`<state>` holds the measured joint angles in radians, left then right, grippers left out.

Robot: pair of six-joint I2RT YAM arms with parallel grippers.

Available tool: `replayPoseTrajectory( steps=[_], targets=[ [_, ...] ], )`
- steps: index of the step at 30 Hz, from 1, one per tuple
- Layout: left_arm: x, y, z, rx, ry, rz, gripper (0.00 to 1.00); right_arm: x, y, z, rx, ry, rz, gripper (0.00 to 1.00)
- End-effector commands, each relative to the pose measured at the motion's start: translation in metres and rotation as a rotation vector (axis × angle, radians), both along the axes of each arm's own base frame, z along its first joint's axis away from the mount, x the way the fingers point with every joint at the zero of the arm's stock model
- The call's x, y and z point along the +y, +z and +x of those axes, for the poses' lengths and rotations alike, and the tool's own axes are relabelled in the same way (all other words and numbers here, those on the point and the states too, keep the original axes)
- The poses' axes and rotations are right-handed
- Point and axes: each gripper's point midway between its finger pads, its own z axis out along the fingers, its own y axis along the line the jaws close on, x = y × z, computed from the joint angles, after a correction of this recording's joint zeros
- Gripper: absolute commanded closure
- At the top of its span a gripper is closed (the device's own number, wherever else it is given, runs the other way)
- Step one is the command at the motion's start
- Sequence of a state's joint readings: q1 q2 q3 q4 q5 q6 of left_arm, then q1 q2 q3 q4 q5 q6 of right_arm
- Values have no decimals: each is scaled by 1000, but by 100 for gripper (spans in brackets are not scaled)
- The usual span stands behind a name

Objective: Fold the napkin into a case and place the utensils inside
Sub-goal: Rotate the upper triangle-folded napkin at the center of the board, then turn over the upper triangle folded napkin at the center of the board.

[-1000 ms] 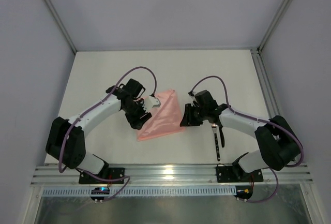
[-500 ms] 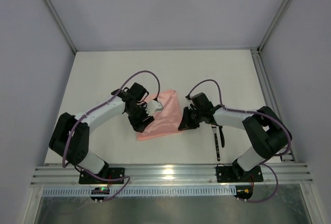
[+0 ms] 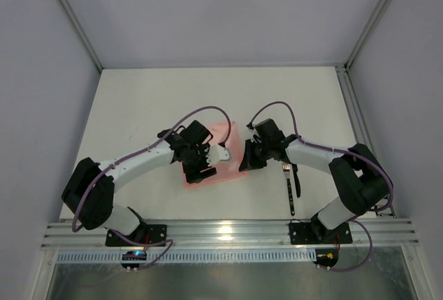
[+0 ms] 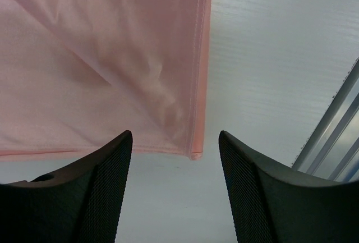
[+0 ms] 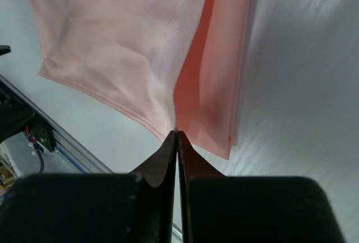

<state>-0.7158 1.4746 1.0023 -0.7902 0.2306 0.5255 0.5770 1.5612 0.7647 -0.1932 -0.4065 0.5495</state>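
The salmon-pink napkin lies folded into a narrow layered shape mid-table, between the arms. My left gripper hovers over its near-left end, open; in the left wrist view the napkin ends in a corner just ahead of the left gripper, with bare table between the fingers. My right gripper is shut on the napkin's right edge; in the right wrist view the top layer of the napkin rises from the right gripper's pinched tips. The utensils, a pale-tined fork and a dark knife, lie right of the napkin, partly under the right arm.
An aluminium rail runs along the table's near edge behind the arm bases and shows as the rail in the left wrist view. Grey enclosure walls and frame posts bound the white table.
My left arm has swung right and toward the near end of the napkin, its jaws a little wider. My right gripper has closed on the napkin's right edge.
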Motion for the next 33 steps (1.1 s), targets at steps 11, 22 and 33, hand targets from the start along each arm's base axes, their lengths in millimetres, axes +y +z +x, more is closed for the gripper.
replayPoseTrajectory(
  steps=[11, 22, 33],
  targets=[
    [-18, -27, 2, -226, -152, 17, 32, -12, 9, 5, -32, 34, -67, 96],
    [-5, -47, -6, -234, -211, 58, 35, -15, -12, 9, -9, 46, -88, 96],
    [8, -66, -20, -238, -298, 140, 35, -16, 15, 21, -72, 34, -96, 96]
  ],
)
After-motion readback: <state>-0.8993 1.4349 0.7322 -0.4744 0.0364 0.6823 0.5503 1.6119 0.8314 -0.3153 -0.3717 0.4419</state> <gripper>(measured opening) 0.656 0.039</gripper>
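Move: The napkin's near-left corner lies about 3 cm to the left of the open left hand, 4 cm back and some 6 cm below. Its pinched near-right corner is roughly 16 cm to that hand's right, 2 cm farther out and 3 cm lower. From the right hand, which already holds that corner, the near-left corner is about 20 cm left, 7 cm back and 3 cm below; the fork lies 16 cm right and 8 cm back, the knife 18 cm right and 4 cm back. Down about 5 cm and slightly back, the open left hand sinks to the napkin's near-left corner, drawing in some 2 cm before easing forward again and turning about 15 degrees clockwise while its fingertips swing forward; the fingers stay open astride the edge. The right hand keeps its pinch on the near-right corner, shifting nearly 2 cm right and dipping about 2 cm before rising a little. ##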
